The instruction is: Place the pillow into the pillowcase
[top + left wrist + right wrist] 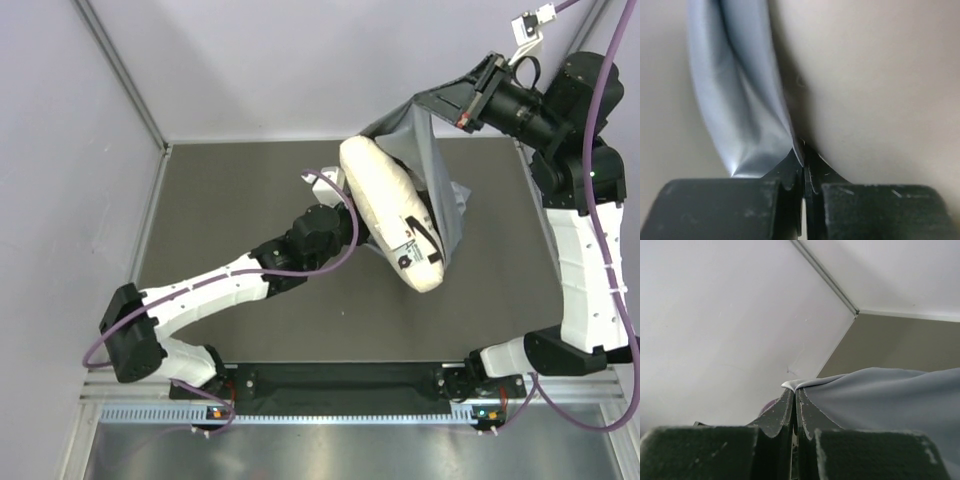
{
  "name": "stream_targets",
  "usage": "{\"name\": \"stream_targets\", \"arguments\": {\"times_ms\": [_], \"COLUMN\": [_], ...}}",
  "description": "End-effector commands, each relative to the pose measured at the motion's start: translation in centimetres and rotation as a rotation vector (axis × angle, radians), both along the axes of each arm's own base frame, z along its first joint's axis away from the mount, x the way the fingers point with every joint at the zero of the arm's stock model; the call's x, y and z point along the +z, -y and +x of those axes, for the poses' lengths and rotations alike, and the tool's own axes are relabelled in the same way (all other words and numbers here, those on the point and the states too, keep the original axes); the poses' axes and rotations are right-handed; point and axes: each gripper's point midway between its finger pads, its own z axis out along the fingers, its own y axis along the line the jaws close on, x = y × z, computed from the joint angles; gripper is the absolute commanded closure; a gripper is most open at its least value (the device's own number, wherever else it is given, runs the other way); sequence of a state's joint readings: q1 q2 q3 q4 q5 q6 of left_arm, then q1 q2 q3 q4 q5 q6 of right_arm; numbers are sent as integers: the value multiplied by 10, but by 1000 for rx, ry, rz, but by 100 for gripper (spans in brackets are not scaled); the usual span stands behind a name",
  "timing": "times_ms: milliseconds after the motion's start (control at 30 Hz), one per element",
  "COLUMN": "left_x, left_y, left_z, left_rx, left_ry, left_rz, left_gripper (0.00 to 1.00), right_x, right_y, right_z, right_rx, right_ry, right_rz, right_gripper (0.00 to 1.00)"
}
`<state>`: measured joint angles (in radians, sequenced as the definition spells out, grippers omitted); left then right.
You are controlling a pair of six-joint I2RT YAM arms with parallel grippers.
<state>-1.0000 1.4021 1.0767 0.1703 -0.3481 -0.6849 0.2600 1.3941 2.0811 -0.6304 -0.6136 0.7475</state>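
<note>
The cream pillow (385,195) is held up tilted over the middle of the table, its printed end toward the front. Its far end sits in the mouth of the grey-blue pillowcase (432,165), which hangs behind it. My right gripper (425,102) is raised at the back right, shut on a corner of the pillowcase (890,395) and holding it up off the table. My left gripper (350,203) presses against the pillow's left side. In the left wrist view, the left gripper (804,155) is shut, with the pillowcase (745,100) edge pinched at its tips beside the pillow (870,90).
The dark table mat (230,200) is walled in white at the back and on both sides. A purple cable (335,180) loops at the left wrist. The black base rail (340,380) runs along the front edge.
</note>
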Motion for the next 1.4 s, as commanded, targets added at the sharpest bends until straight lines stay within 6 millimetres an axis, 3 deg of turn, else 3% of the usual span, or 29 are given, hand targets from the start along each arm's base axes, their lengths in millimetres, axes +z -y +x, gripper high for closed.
{"name": "stream_targets", "arguments": {"times_ms": [0,33,100,133,200,233,500,533,667,700,800,900,1033,1133,1367], "left_x": [70,101,123,160,190,217,321,343,388,394,406,420,426,432,441], "left_y": [-25,-34,-47,-56,-66,-75,-104,-109,-127,-133,-152,-184,-236,-265,-318], "left_z": [-7,-12,-19,-24,-30,-34,-41,-44,-54,-56,-57,-62,-64,-70,-77], "left_rx": [29,30,30,33,32,35,77,82,105,117,183,277,460,547,756], "left_ry": [57,81,100,143,183,220,379,410,496,515,556,612,640,667,685], "left_rz": [-36,-56,-27,-77,-92,-105,-116,-150,-226,-234,-248,-264,-241,-241,-185], "left_gripper": [100,100,100,100,100,100,100,100,100,100,100,100,100,100,100], "right_x": [67,72,87,91,105,106,129,130,129,131,132,129,107,98,76], "right_y": [22,28,41,46,53,60,74,76,77,86,87,84,74,71,23], "right_z": [-25,-18,-14,-12,-11,-4,3,4,5,7,4,5,14,20,29], "right_rx": [-54,-81,-133,-151,-170,-186,-206,-219,-222,-248,-239,-209,-133,-141,-100], "right_ry": [267,281,319,328,360,361,396,397,387,391,394,371,300,303,254], "right_rz": [56,57,74,83,114,119,218,222,237,238,252,279,315,302,245], "right_gripper": [100,100,100,100,100,100,100,100,100,100,100,100,100,100,100]}}
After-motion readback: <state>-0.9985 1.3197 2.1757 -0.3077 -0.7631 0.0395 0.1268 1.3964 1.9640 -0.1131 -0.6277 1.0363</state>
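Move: The left hand already pinches the rim of the pillowcase right beside the bundled pillow, whose middle is about 8 cm to its right, 3 cm ahead and roughly level with it. The pillowcase corner held by the right hand is some 12 cm to the left hand's right, about level fore and aft, and 27 cm higher. From the right hand the pillow hangs about 27 cm below, roughly 4 cm to its left and 3 cm back. Still pinching the pillowcase rim, the left hand hauls it fast straight up past the pillow, about 37 cm, drifting left, then swings farther left, some 22 cm in all, away from the right hand, tipping its fingers up about 30 degrees and turning counter-clockwise. The right hand keeps its corner, rising about 10 cm and going 8 cm right, then easing partly back down and left. ##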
